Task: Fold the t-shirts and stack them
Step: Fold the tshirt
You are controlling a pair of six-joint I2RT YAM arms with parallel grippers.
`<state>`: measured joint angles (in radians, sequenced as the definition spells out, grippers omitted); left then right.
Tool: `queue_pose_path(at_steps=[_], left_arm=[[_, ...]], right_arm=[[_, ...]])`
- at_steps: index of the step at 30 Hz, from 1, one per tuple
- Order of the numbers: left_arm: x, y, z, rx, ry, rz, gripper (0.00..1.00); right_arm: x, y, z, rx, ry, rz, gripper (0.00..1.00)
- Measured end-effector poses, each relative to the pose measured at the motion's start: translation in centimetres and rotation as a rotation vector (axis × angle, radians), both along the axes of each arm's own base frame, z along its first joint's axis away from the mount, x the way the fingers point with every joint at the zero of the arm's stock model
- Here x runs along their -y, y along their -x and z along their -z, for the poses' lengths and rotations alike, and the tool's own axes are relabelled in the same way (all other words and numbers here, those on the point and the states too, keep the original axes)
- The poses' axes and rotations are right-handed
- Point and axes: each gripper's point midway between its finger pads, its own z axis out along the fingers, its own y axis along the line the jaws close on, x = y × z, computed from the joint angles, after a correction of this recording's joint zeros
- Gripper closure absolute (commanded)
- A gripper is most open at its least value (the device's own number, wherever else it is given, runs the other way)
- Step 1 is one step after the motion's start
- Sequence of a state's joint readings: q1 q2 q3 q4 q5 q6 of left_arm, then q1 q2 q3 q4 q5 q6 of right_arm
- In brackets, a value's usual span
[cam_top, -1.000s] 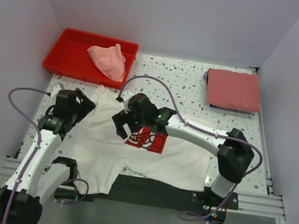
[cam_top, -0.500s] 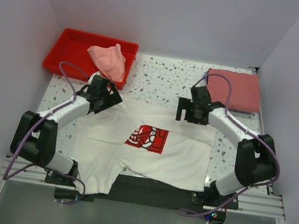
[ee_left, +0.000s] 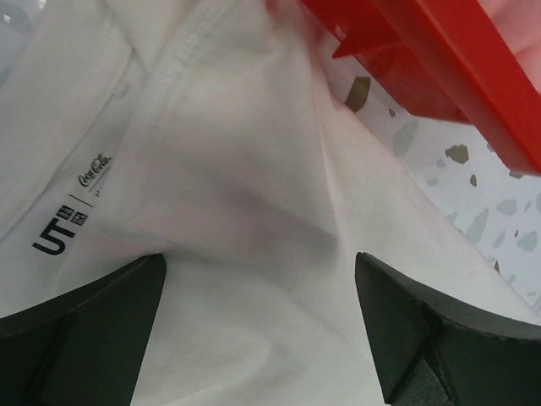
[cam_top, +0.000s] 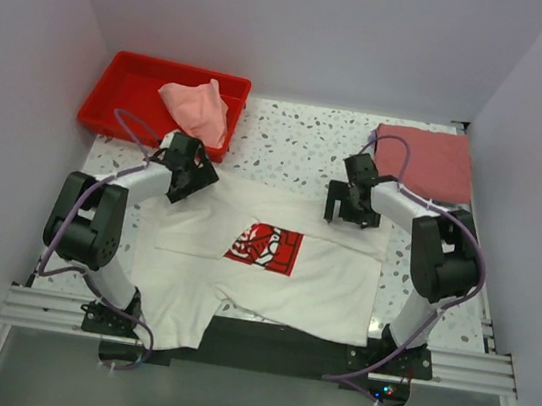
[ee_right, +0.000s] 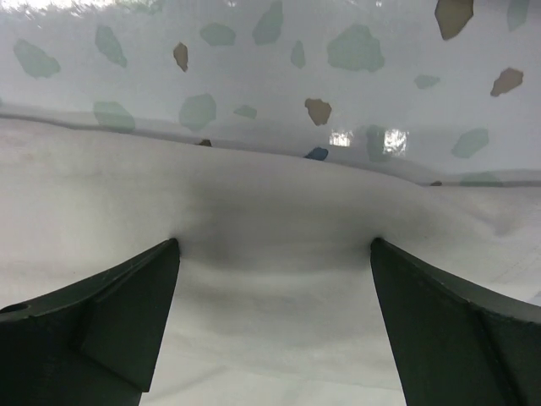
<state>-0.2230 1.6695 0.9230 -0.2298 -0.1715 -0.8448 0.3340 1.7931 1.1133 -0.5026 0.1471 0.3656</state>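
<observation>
The white t-shirt (cam_top: 321,281) with a red chest print (cam_top: 265,248) lies spread on the table, a sleeve hanging over the near edge. My left gripper (cam_top: 186,173) is open at the shirt's far left corner, and white cloth (ee_left: 245,169) with a neck label fills the gap between its fingers (ee_left: 93,321). At the far right edge of the shirt, my right gripper (cam_top: 351,206) is also open, with its fingertips (ee_right: 127,296) pressed onto white cloth (ee_right: 279,313). A pale pink t-shirt (cam_top: 199,107) lies crumpled in the tray. The dusty-red t-shirt (cam_top: 423,164) lies folded at the back right.
A red plastic tray (cam_top: 124,102) stands at the back left, and its corner (ee_left: 439,59) is close beyond the left gripper. Speckled tabletop (cam_top: 300,141) shows between the tray and the folded tee. Walls close in both sides and the back.
The right arm has swung from the middle part of the white shirt out to its far right, and the left has moved a little right and down at the far left corner. Jaws stayed open.
</observation>
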Motion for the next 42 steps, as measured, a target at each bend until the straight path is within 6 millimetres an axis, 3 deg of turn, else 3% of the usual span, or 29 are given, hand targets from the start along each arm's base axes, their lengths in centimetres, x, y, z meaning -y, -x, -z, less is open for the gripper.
queue_pose_path(at_steps=[7,20,30,42], left_arm=[[-3.2,-0.8,-0.2,0.029,0.036,-0.081,0.0],[-6.1,-1.1,-0.1,0.031,0.029,-0.131,0.0],[-9.4,-1.8,-0.1,0.033,0.027,-0.198,0.0],[-10.4,-2.2,-0.5,0.01,0.008,-0.198,0.0]], right_arm=[[-0.9,-2.0,-0.1,0.017,-0.004,-0.033,0.01],[-2.6,-7.2,-0.3,0.064,0.004,-0.087,0.01],[-4.1,-9.6,-0.6,0.092,-0.032,-0.114,0.01],[-4.5,-11.3,-1.3,0.111,-0.016,-0.131,0.01]])
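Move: The t-shirt lies spread under both open grippers. Its red print, near the middle, is about 20 cm right and 14 cm back of the left hand, and some 22 cm left and 14 cm back of the right, barely below either. The red bin's middle is around 22 cm ahead and 11 cm left of the left hand; the folded red pile sits some 17 cm ahead and 17 cm right of the right hand. The t-shirt is dragged over the table under both spread, unclosed grippers: the right one pushes its upper part about 11 cm forward, drifting some 4 cm left beside the folded pile. The left sweeps roughly 10 cm left and slightly forward along the bin's near side, partly sliding over the cloth and turning about 10 degrees counter-clockwise. Both keep low, the right easing up a little at the end. ##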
